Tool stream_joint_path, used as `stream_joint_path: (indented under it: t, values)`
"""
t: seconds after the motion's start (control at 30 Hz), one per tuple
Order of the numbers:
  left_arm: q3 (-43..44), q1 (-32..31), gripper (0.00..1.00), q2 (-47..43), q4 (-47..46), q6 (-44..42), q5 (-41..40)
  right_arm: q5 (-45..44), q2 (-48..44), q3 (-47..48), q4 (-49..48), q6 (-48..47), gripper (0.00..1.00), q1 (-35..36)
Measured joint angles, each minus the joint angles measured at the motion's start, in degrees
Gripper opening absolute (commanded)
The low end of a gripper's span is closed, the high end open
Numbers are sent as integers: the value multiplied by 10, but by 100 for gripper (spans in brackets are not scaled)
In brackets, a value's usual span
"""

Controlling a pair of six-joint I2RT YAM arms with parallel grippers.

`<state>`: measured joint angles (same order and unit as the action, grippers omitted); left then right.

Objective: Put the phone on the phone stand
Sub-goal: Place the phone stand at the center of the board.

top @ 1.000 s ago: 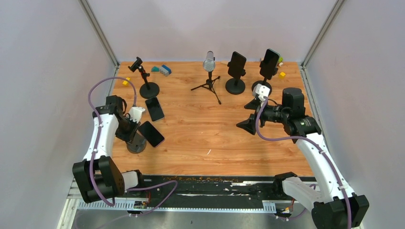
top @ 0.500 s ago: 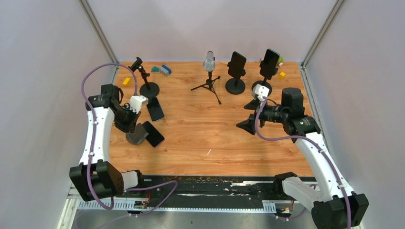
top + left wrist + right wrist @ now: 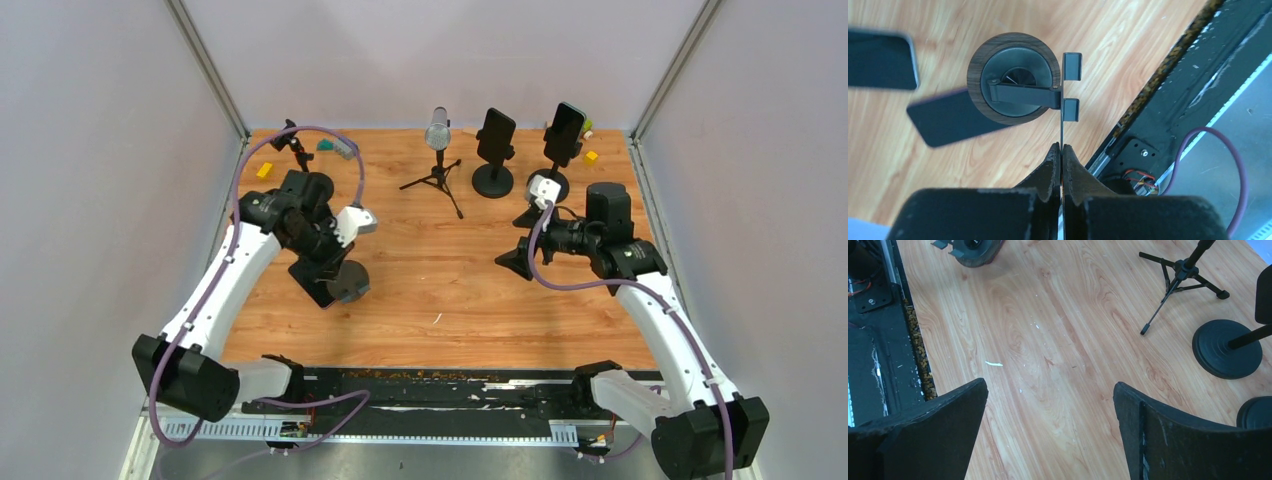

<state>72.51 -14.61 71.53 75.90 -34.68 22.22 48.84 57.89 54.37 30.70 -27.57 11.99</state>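
Note:
My left gripper (image 3: 1061, 147) is shut on the thin back plate of a phone stand (image 3: 1013, 77), which has a round wood-rimmed base and two small hooks. The stand (image 3: 350, 281) hangs over the left middle of the table, its base overlapping a dark phone (image 3: 953, 117) that lies flat below. A second dark phone (image 3: 880, 60) lies further left. From above, only one phone (image 3: 312, 284) shows, partly under my left gripper (image 3: 328, 262). My right gripper (image 3: 522, 240) hovers open over bare wood, fingers wide apart (image 3: 1050, 390).
At the back stand a microphone on a tripod (image 3: 438, 135) and two black stands holding phones (image 3: 495, 140) (image 3: 565, 130). An empty stand (image 3: 293, 140) is at the back left, partly behind my left arm. Small yellow blocks (image 3: 264, 170) (image 3: 591, 156) lie near the back corners.
My left gripper closed on the stand and carried it from the table's left edge rightward, over the nearer phone. The right arm has barely moved.

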Motion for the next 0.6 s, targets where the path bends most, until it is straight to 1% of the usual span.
stream_joint_path:
  t: [0.13,0.37,0.47,0.6]
  values:
    - [21,-96,0,29,-24,27,14,-11,5,0,0,-5,100,0]
    - [65,-240,0,137,-76,36,37,-50,18,0,0,-7,100,-6]
    - [89,-281,0,184,-87,35,47,-66,22,0,0,-6,100,-21]
    - [127,-313,0,250,-96,35,70,-74,21,0,0,-5,100,-50]
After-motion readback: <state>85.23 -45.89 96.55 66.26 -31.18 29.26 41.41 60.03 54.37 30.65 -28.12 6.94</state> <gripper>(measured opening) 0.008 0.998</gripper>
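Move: The left hand already holds the phone stand above the board. The clear spot near the board's middle, where the stand is being taken, lies about 20 cm to its right, roughly level with it and some 17 cm below. The near phone lies about 3 cm ahead and 7 cm left of this hand, and the far phone about 16 cm ahead and 5 cm left. From the right hand the spot is around 15 cm left, 5 cm back and 22 cm down. Closed fingers keep their pinch on the phone stand's thin plate while the left hand swings it quickly to the right, about 18 cm, away from the two phones and towards the board's middle, turning some 30 degrees clockwise and sinking a little on the later part. The right hand, empty and wide open, draws off about 5 cm to the right and forward, dipping slightly. ##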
